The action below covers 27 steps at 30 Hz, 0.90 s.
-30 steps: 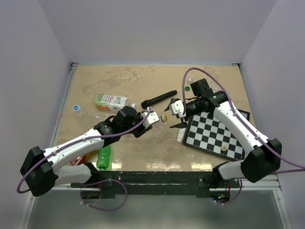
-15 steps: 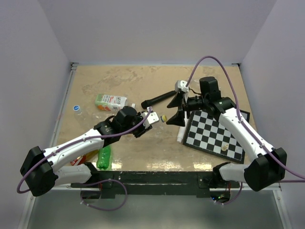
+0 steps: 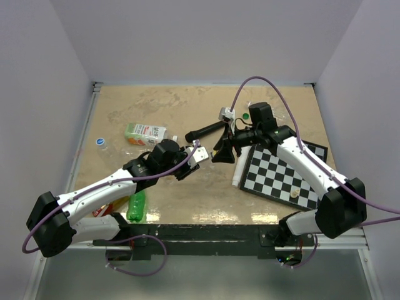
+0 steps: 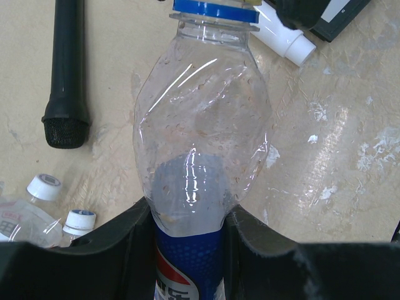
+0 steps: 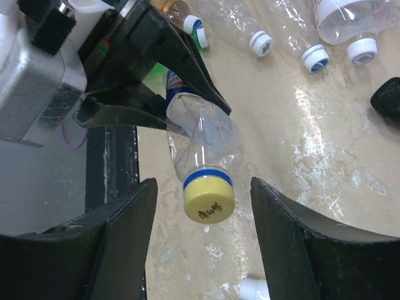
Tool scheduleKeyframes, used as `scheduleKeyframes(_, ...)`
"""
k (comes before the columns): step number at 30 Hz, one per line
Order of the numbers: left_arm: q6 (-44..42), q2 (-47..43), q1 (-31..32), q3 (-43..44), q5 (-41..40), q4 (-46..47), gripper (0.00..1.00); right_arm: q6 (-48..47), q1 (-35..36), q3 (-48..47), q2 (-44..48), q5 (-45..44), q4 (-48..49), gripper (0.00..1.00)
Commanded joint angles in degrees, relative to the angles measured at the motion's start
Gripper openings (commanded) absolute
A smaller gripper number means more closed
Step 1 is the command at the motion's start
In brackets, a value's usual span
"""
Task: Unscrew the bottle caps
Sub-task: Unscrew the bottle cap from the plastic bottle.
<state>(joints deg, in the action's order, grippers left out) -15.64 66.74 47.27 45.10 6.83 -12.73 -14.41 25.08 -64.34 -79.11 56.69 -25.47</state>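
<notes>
My left gripper (image 4: 187, 250) is shut on the blue-labelled lower body of a clear Pepsi bottle (image 4: 200, 125), held tilted above the table with its neck toward the right arm. The bottle's yellow cap (image 5: 209, 201) sits above a blue ring. My right gripper (image 5: 203, 206) is open, one finger on each side of the cap with a gap on both sides, touching nothing. From above, the right gripper (image 3: 220, 152) covers the cap, just right of the left gripper (image 3: 197, 155). Other clear bottles with white caps (image 5: 312, 57) lie on the table.
A black microphone (image 3: 208, 130) lies behind the grippers and a white capped tube beside the chessboard (image 3: 284, 175). A white-and-green carton (image 3: 145, 134), a clear bottle with a blue cap (image 3: 99, 141), a loose green cap (image 3: 245, 115) and a green bottle (image 3: 136, 206) are also on the table.
My right gripper swung left and came in around the yellow cap, its jaws narrowing after opening wide. The left arm and its bottle stayed put.
</notes>
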Motion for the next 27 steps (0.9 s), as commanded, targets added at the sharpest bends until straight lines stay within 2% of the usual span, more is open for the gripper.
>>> scheduleKeyframes(1,-0.2,-1.0,-0.3,0.7,-0.3,2.0,0.0,1.1,0.1,-0.4,1.2,-0.9,0.2,0.63)
scheduleKeyframes(3,-0.3,-1.1,-0.2,0.6,-0.2,2.1,0.0,1.1,0.1,0.0,1.7,-1.1,0.2,0.62)
scheduleKeyframes(7,-0.2,-1.1,-0.3,0.7,-0.3,2.1,0.0,1.3,0.1,0.4,2.0,-0.8,0.1,0.49)
scheduleKeyframes(13,-0.2,-1.3,-0.3,0.7,-0.6,1.9,0.0,-0.4,0.1,-0.3,1.1,0.4,-1.7,0.18)
scheduleKeyframes(16,-0.3,-1.3,-0.3,0.6,-0.4,2.0,0.0,-4.1,0.1,-1.4,0.7,0.7,-3.9,0.1)
scheduleKeyframes(19,-0.4,-1.3,-0.3,0.6,-0.2,1.9,0.0,-16.6,0.1,-5.4,-1.4,1.2,-11.5,0.0)
scheduleKeyframes(23,-0.4,-1.3,-0.3,0.5,0.0,2.1,0.0,-44.9,0.1,-12.1,-6.7,1.7,-27.7,0.0)
scheduleKeyframes(27,-0.6,-1.2,-0.2,0.5,0.0,1.9,0.0,-68.0,0.1,-15.8,-9.7,0.9,-36.3,0.0)
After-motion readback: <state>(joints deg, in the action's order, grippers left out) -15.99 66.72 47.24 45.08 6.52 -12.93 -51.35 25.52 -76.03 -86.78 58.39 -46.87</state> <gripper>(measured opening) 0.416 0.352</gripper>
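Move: Between the right fingertips, its middle within about 1 cm of the hand point, is the yellow bottle cap on the Pepsi bottle, not yet gripped. The microphone's middle lies roughly 20 cm ahead of this hand and 3 cm to the left. The white tube's middle is about 14 cm to the right and 5 cm ahead; both lie some 18 cm below. From the left hand, holding the bottle by its label, the cap is about 12 cm right, 3 cm ahead and 5 cm higher. Closing from just over half open, the right fingers pinch the yellow cap, the hand almost still. With that grip kept, the wrist then rolls some 25 degrees counter-clockwise, seen from the right hand along its fingers towards the bottle, and swings slightly counter-clockwise from above; the hand shifts only about 1 cm, down and forward. The left hand stays put, still holding the bottle against the turn. ##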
